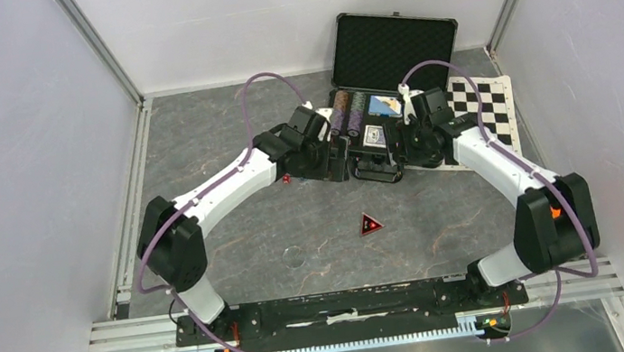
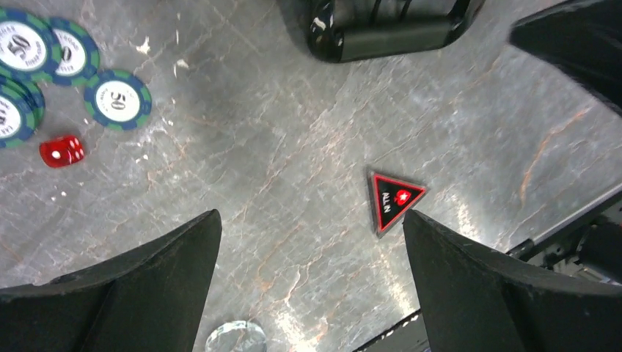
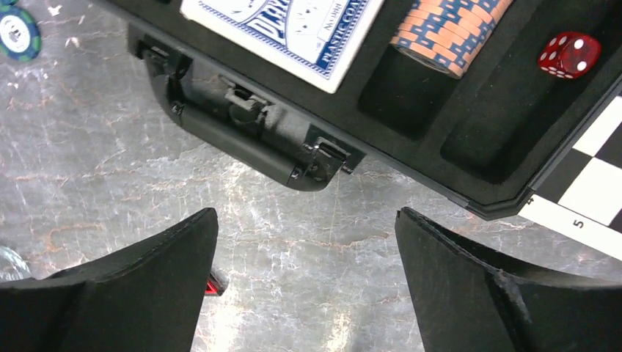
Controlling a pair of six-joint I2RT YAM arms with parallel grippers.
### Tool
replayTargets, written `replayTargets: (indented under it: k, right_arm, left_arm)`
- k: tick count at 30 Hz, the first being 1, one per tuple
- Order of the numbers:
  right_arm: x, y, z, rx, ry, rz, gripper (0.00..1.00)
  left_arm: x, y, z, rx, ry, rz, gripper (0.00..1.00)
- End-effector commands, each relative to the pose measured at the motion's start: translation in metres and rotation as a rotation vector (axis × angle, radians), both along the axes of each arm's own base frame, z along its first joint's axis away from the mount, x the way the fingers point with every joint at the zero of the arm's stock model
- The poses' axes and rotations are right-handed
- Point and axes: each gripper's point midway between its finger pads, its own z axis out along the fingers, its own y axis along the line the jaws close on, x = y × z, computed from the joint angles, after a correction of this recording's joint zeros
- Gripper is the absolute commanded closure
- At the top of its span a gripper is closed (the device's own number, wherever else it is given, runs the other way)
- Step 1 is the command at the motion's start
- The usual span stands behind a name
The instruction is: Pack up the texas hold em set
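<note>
The black case [image 1: 393,42] lies open at the back, its handle [image 3: 238,136] facing me. Inside it lie a blue card deck [image 3: 282,29], a row of orange-and-blue chips [image 3: 449,33] and a red die [image 3: 569,53]. My right gripper [image 3: 306,216] hangs open over bare table just in front of the handle, holding nothing. Left of the case, my left gripper [image 2: 312,220] is open and empty above the table. Teal chips [image 2: 117,100] and a second red die [image 2: 61,151] lie loose to its left. A black-and-red triangular "ALL IN" marker [image 2: 394,200] lies by its right finger.
A checkered mat [image 1: 488,103] lies under the case's right side. A clear round disc [image 2: 236,339] sits on the table near the left finger, also seen mid-table [image 1: 293,254]. White walls close in the left, right and back sides.
</note>
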Motion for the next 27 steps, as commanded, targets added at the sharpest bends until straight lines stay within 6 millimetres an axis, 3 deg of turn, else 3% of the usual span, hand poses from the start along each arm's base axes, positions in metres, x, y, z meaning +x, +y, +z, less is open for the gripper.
replayTargets:
  k: [1,4,8,14,27]
  right_arm:
    - [-0.002,0.000,0.016,-0.052,-0.081,0.034,0.02]
    - [-0.008,0.001,0.012,-0.073,-0.025,0.019,0.02]
    - [-0.021,0.006,0.003,-0.140,0.011,0.033,0.02]
    - [-0.033,0.013,-0.004,-0.125,0.001,0.043,0.02]
    - [-0.019,0.024,0.012,-0.105,-0.037,0.043,0.04]
  left_arm:
    - [-0.002,0.007,-0.010,0.040,0.066,0.045,0.00]
    - [0.000,0.011,-0.014,0.064,0.074,0.065,0.00]
    - [0.010,0.053,-0.019,0.210,0.012,0.181,0.00]
    - [0.040,0.098,-0.025,0.193,0.005,0.300,0.00]
    - [0.072,0.105,-0.075,0.230,0.063,0.342,0.33]
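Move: The red die lies about 12 cm to the left hand's left, 7 cm ahead and 14 cm below. The pile of 50 chips sits some 5 cm beyond it, a lone chip about 5 cm to its right and 1 cm farther out. From the right hand, the ALL IN triangle is roughly 9 cm back, 8 cm left and 10 cm down, the case handle 5 cm left, 2 cm ahead; the die is some 29 cm left, 3 cm ahead. The empty left hand leaves the space before the case, first sinking, then sweeping about 11 cm left and some 5 cm forward towards the red die, turning roughly 20 degrees counter-clockwise, and finally dropping steeply (some 8 cm lower overall) as its wide-open fingers start to narrow, still short of the die. The right hand, open and empty, draws back about 4 cm and slightly left, past the case handle and nearer the ALL IN triangle, then stops there. ##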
